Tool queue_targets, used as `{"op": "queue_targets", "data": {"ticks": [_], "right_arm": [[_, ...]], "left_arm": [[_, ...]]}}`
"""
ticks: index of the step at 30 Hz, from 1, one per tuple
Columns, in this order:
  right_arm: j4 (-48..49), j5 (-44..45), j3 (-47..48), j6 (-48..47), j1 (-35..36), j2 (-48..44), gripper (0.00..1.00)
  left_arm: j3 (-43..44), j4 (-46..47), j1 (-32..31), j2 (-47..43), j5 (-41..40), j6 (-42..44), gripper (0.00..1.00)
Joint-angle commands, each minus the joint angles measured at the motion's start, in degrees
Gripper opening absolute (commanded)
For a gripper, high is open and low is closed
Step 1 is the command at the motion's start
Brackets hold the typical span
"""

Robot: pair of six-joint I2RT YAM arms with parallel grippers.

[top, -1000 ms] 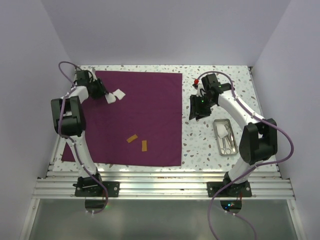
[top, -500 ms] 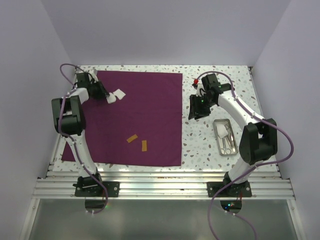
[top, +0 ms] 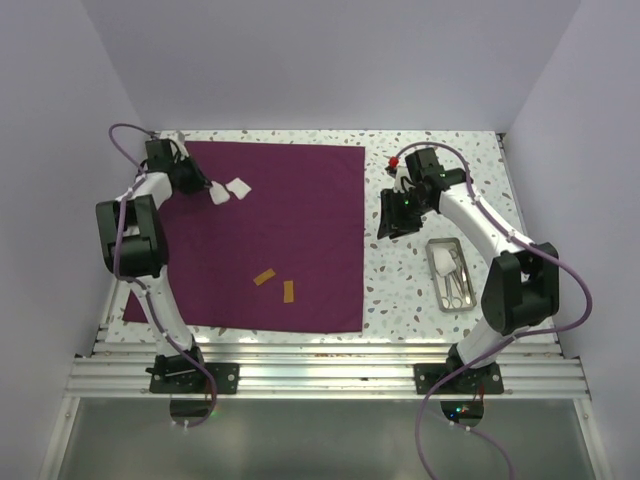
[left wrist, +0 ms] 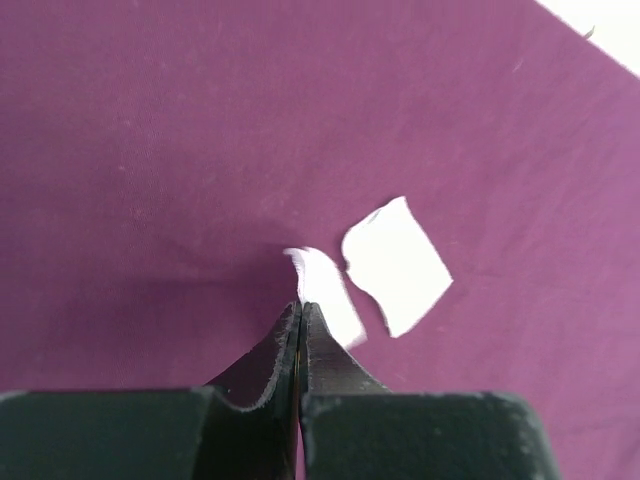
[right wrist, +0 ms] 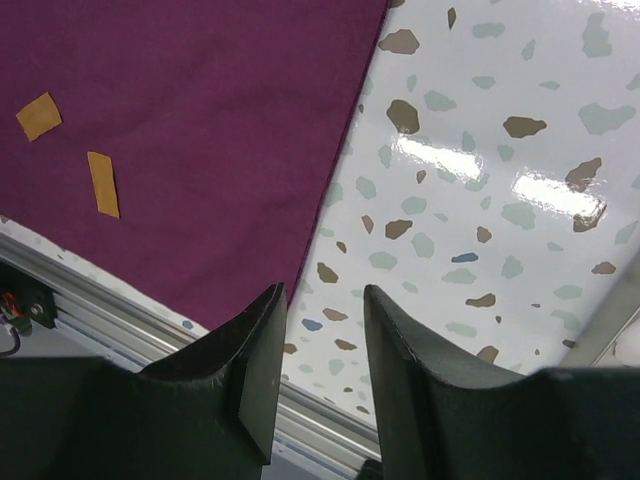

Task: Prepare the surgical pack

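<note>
The surgical pack is a plum-purple cloth [top: 290, 235] lying flat as a large square sheet, also seen in the wrist views [left wrist: 150, 150] [right wrist: 200, 130]. My left gripper [top: 208, 187] [left wrist: 300, 305] is low over its far left part, jaws pressed together on the edge of a small white piece [left wrist: 325, 290] [top: 220, 196]. A second white piece [left wrist: 397, 262] [top: 240, 187] lies just beside it. My right gripper [top: 385, 225] [right wrist: 320, 300] hovers open over bare table beside the cloth's right edge, holding nothing.
Two small orange strips [top: 265, 277] [top: 289, 291] lie on the cloth's near part, also in the right wrist view [right wrist: 38, 115] [right wrist: 102, 183]. A silver metal tray [top: 430, 280] with instruments [top: 452, 275] sits right of the cloth. Walls close in on three sides.
My left gripper has closed from partly open to shut at the white piece. The white pieces and the right arm have hardly moved.
</note>
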Motion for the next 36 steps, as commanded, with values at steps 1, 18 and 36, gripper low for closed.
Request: {"op": "queue_targets", "data": {"ticks": [1,18,36], "right_arm": [[1.55,-2.24,-0.96,-0.20,-0.17,-2.43,0.41],[2.08,-2.41,-1.31,-0.02,-0.17,-2.26,0.40],[1.64,-2.06,-1.05,-0.28,-0.08,-1.47,0.40]], "left_arm": [[1.78,-1.08,0.56,-5.15,0.05,-4.07,0.00],[-2.87,12.00,0.12,-3.05,13.94,-23.84,0.00],[-6.21,23.97,-0.76,2.67,14.12,-35.80,0.00]]}}
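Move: The left hand, already pinching one white gauze pad just above the cloth, has the other, flat gauze pad about 8 cm to its right, some 1 cm back and 3 cm below. The nearer tan strip lies roughly 27 cm back and 16 cm right. From the idle right hand, the flat gauze pad is about 14 cm ahead, 42 cm left and 10 cm below. Left hand lifts its pinched pad 5 cm while swinging right towards the flat pad, rolling 30 degrees, then dips. ##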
